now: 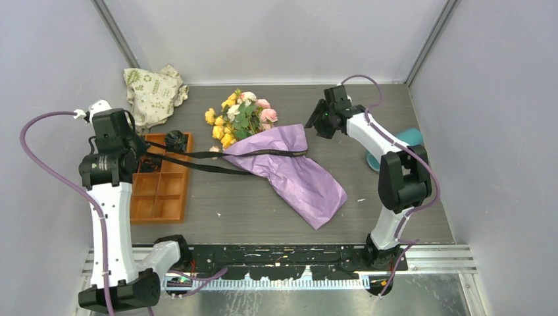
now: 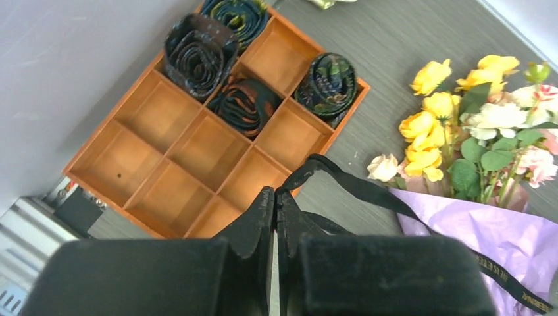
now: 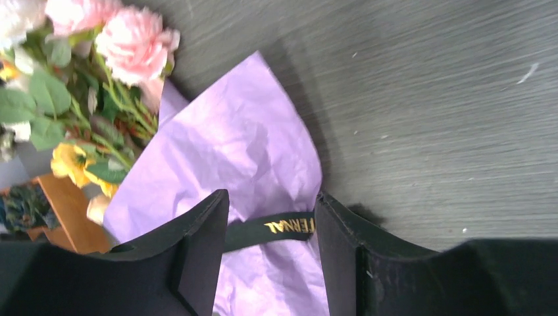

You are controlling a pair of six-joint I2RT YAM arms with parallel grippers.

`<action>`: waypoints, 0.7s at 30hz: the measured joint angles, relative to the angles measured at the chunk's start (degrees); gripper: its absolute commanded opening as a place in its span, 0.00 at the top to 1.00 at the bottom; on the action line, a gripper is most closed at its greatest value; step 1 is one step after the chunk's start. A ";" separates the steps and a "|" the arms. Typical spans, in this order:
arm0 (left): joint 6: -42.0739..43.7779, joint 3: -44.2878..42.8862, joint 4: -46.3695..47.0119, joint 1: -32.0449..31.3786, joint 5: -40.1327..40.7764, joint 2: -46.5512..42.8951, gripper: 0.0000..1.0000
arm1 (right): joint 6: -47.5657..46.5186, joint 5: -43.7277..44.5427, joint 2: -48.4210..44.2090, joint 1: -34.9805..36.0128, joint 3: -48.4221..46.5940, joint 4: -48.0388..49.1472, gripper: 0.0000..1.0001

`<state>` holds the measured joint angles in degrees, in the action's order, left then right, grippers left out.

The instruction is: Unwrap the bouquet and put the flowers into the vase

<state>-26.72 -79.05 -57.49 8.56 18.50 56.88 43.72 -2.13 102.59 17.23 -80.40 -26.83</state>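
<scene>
The bouquet lies mid-table: yellow, pink and white flowers (image 1: 240,117) at the far end, crumpled purple wrapping paper (image 1: 299,174) trailing toward me. A black gold-lettered ribbon (image 1: 197,156) runs taut from the paper leftward to my left gripper (image 1: 141,150), which is shut on a bend in the ribbon above the tray. My right gripper (image 1: 316,124) hovers open over the paper's right edge; the ribbon (image 3: 273,227) crosses the paper (image 3: 230,151) below the gap between its fingers. The teal vase (image 1: 409,137) is at the right, partly hidden behind the right arm.
An orange compartmented tray (image 1: 161,187) with dark rolled rosettes (image 2: 201,52) sits at the left, under the left gripper. A beige green-printed cloth bag (image 1: 154,92) lies in the back left corner. Grey walls close in the table on three sides.
</scene>
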 measured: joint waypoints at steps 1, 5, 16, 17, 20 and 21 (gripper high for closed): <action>-0.04 0.42 -0.17 0.50 0.00 -0.02 0.86 | -0.46 -0.85 0.00 0.55 0.00 -0.22 0.43; -0.28 3.96 -0.24 2.97 -2.78 0.96 0.62 | -3.08 -2.21 0.00 3.26 0.02 -0.98 0.43; -4.68 18.34 5.86 5.18 -24.79 7.80 0.38 | -8.11 1.95 -1.38 8.09 9.88 -4.42 0.43; -5.09 19.28 7.08 5.22 -26.51 7.50 0.38 | -8.31 2.93 -2.16 8.02 11.37 -4.79 0.43; -6.19 21.53 10.03 5.27 -30.27 5.81 0.37 | -8.92 5.33 -4.52 7.76 13.97 -6.08 0.43; -6.34 21.99 10.69 5.29 -31.21 5.11 0.38 | -9.27 6.21 -5.38 7.67 14.47 -6.38 0.43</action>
<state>-33.06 -57.06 -46.81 13.85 -12.71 62.00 34.46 4.08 97.21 24.91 -65.93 -33.21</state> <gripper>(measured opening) 0.622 0.569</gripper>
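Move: My left hand pinches the black ribbon high up: the wooden tray's middle is about 28 cm below, 5 cm ahead and 3 cm left of it, with the flowers 26 cm ahead and 22 cm right. My open right hand has the purple wrapping's right edge some 11 cm below and 9 cm back; the ribbon end lies 3 cm back and 3 cm left of the hand, the flowers 9 cm ahead and 21 cm left, the teal vase 25 cm right and 1 cm back. I open my left fingers and let go of the ribbon, dropping that hand about 14 cm towards the tray, then veering right while its left side rolls down some 30 degrees. My right hand, fingers still open, swings back and left, then back, down and rightward, ending about 10 cm back and 7 cm lower, close over the wrapping's right edge. ##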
